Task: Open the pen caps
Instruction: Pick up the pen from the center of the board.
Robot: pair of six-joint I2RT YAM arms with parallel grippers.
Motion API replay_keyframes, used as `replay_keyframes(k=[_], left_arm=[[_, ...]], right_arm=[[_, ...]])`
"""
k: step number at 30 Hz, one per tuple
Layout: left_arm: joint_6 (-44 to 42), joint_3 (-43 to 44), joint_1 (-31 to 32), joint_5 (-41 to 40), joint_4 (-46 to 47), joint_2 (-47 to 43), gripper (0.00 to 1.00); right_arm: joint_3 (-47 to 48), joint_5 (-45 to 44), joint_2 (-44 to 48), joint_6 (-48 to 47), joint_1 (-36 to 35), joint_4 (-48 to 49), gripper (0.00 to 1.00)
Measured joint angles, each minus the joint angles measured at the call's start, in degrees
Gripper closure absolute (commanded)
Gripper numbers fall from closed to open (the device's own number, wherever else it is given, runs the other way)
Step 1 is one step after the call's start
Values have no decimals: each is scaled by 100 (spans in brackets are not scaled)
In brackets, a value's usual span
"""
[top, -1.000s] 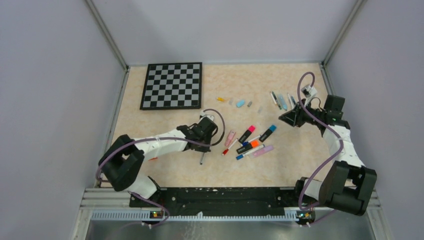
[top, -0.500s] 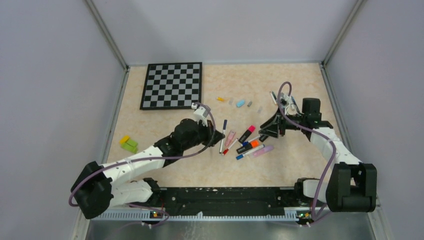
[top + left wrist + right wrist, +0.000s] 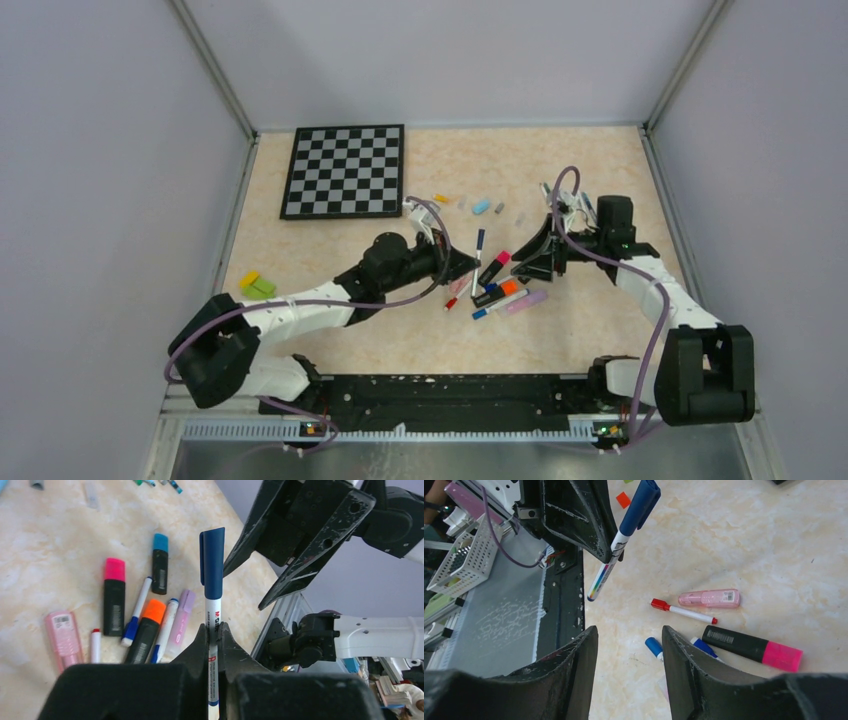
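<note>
My left gripper [image 3: 462, 265] [image 3: 214, 628] is shut on a thin white pen [image 3: 213, 611], held up above the table. The pen's dark blue cap [image 3: 212, 562] [image 3: 480, 238] [image 3: 640, 504] is on and points toward the back of the table. That gripper is open with nothing between its fingers [image 3: 305, 562], which lie just right of the cap and apart from it. Below them lie capped pens: a pink-capped black marker [image 3: 495, 268], an orange-capped one [image 3: 510, 287], a lilac one [image 3: 528, 300] and a red-capped thin pen [image 3: 684, 611].
Loose caps lie farther back: yellow [image 3: 441, 198], light blue [image 3: 481, 206], grey [image 3: 499, 207]. A chessboard [image 3: 345, 170] is at the back left, and a yellow-green block [image 3: 258, 287] sits near the left edge. More pens [image 3: 560, 200] lie behind the right arm.
My left arm has swung right and lifted the pen toward the right gripper. The right gripper has come in to the left and its jaws have widened.
</note>
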State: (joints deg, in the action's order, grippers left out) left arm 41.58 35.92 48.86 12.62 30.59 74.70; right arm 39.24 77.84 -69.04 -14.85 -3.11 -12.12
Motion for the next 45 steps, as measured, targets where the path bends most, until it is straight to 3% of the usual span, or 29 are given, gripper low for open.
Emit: replay_keyframes(k=[16, 45], left_arm=[[48, 439, 431, -131, 730, 796, 100], [48, 590, 555, -378, 1156, 1019, 100]], right_arm=[[-101, 201, 4, 407, -92, 400, 50], [-101, 232, 4, 553, -136, 573, 50]])
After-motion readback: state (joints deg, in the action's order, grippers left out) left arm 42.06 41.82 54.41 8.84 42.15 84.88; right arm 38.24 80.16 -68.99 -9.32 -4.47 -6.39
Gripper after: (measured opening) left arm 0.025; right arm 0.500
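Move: The blue-capped pen is already held in the left fingers, its cap pointing forward. The open right fingers wait some 9 cm to the left hand's right, straight ahead 0 and about level. On the table some 15 cm below lie the pink highlighter, 6 cm right and 2 cm back of the left hand, and the orange highlighter, 6 cm right and 8 cm back. From the right hand the pen cap is about 8 cm left, 5 cm ahead, roughly level. The pen, still pinched by its white body in the shut left fingers, is carried about 5 cm to the right towards the open right fingers, quickly at first and then easing almost to a stop while creeping up some 2 cm; the left wrist tilts only 5 degrees or so. The right hand practically stays put, fingers remaining half open, not yet closing on the cap. ##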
